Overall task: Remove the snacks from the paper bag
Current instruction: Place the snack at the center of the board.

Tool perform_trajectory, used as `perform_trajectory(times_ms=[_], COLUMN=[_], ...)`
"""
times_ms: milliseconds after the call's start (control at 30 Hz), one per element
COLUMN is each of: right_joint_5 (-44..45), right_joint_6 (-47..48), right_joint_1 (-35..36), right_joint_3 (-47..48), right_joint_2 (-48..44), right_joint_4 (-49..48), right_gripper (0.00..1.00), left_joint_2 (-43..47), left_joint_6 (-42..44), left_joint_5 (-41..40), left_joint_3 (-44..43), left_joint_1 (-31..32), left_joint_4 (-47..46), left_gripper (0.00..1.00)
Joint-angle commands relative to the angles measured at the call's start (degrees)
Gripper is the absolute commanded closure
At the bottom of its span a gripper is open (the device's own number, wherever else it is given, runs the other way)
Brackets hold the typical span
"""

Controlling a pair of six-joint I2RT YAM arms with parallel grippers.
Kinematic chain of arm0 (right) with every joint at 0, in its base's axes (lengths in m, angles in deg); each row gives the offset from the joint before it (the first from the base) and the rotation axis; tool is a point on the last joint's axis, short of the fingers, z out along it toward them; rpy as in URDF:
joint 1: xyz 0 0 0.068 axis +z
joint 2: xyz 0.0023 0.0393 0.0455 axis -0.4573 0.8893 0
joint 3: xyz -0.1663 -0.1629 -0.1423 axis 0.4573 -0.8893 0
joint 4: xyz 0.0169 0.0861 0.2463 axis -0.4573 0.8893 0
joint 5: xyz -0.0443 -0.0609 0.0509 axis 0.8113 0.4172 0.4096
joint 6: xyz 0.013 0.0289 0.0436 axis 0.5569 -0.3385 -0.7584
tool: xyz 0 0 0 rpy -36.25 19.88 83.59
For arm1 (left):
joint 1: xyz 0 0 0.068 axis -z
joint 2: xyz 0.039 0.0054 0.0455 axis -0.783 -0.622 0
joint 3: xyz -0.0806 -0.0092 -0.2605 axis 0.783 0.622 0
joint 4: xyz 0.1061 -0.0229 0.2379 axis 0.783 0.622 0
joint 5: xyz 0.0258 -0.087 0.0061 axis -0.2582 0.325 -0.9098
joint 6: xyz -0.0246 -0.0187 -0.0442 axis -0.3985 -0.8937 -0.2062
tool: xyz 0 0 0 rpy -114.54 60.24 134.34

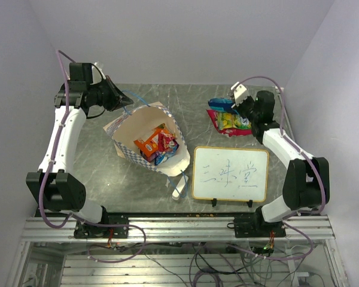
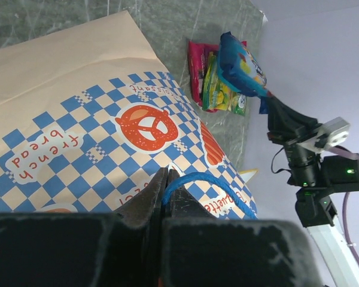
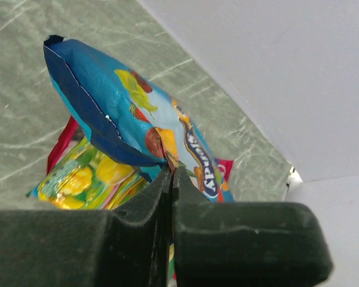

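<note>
The paper bag (image 1: 145,128) lies tipped with its mouth toward the near edge, with orange, red and blue snacks (image 1: 155,145) inside. My left gripper (image 1: 121,100) is shut on the bag's blue cord handle (image 2: 194,182) at its back side. My right gripper (image 1: 232,105) is shut on the edge of a blue snack packet (image 3: 137,128) and holds it over a yellow-green packet (image 3: 87,179) and a pink-red packet (image 1: 216,122) lying on the table at the back right. The blue packet also shows in the left wrist view (image 2: 242,63).
A framed whiteboard (image 1: 230,173) with blue writing stands right of the bag near the front. The bag's other blue handle (image 1: 180,185) lies on the table (image 1: 96,161) by the bag's mouth. Walls close in at the back and both sides.
</note>
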Motion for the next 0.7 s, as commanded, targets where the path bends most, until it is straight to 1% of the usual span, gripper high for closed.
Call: perform_trajectory(times_ms=[0, 167, 200, 267, 367, 433, 567, 667], right_joint_5=[0.2, 1.6, 1.9, 1.6, 4.0, 6.0, 7.9, 9.2], right_joint_6=[2.2, 7.6, 8.1, 6.5, 5.2, 5.0, 2.5, 0.6], right_joint_1=[-0.6, -1.1, -1.4, -2.6, -3.2, -3.4, -5.2, -6.0], right_joint_3=[-6.6, -8.2, -9.0, -9.8, -6.2, -5.6, -5.3, -6.8], right_joint_2=[-1.0, 2.7, 3.2, 4.1, 8.2, 9.8, 10.4, 10.0], right_joint_4=[-3.6, 0.3, -0.5, -3.1, 0.2, 0.7, 2.2, 1.1], right_gripper=[1.00, 1.00, 1.00, 1.00, 1.00, 1.00, 1.00, 1.00], left_joint_2=[1.3, 1.9, 2.1, 2.5, 2.9, 3.3, 4.2, 4.6], left_joint_6=[0.1, -0.1, -0.3, -0.7, -0.9, -0.9, -0.9, -0.9], left_joint_5=[1.5, 1.8, 2.0, 2.3, 2.6, 2.8, 2.9, 3.0], left_joint_3=[0.8, 1.2, 1.4, 1.9, 2.2, 2.4, 2.6, 3.0], left_joint_1=[0.3, 1.0, 1.1, 1.2, 1.4, 1.5, 1.6, 1.6], left_joint_4=[-0.9, -1.0, -1.3, -1.8, -1.9, -2.1, -2.2, -2.3], left_gripper=[0.93, 0.93, 0.93, 0.93, 0.93, 0.93, 0.93, 0.93])
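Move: The blue Slendy packet is already in the right hand's pinch. The yellow packet on the pile, which it is being taken to, lies about 16 cm below that hand, some 4 cm to its right and 2 cm ahead. The red packet under the yellow one is at the same spot, 18 cm down. The whiteboard is about 24 cm back and 3 cm right. From the left hand, the yellow packet is roughly 40 cm right, 6 cm ahead and 28 cm down. The blue packet is lowered about 10 cm onto the yellow packet by the right hand, which draws back a couple of centimetres as it sinks, then slants to its right by about 4 cm. The descent slows towards the end as the wrist tips down some 10 degrees; the shut fingers keep their pinch near the packet's near edge. ##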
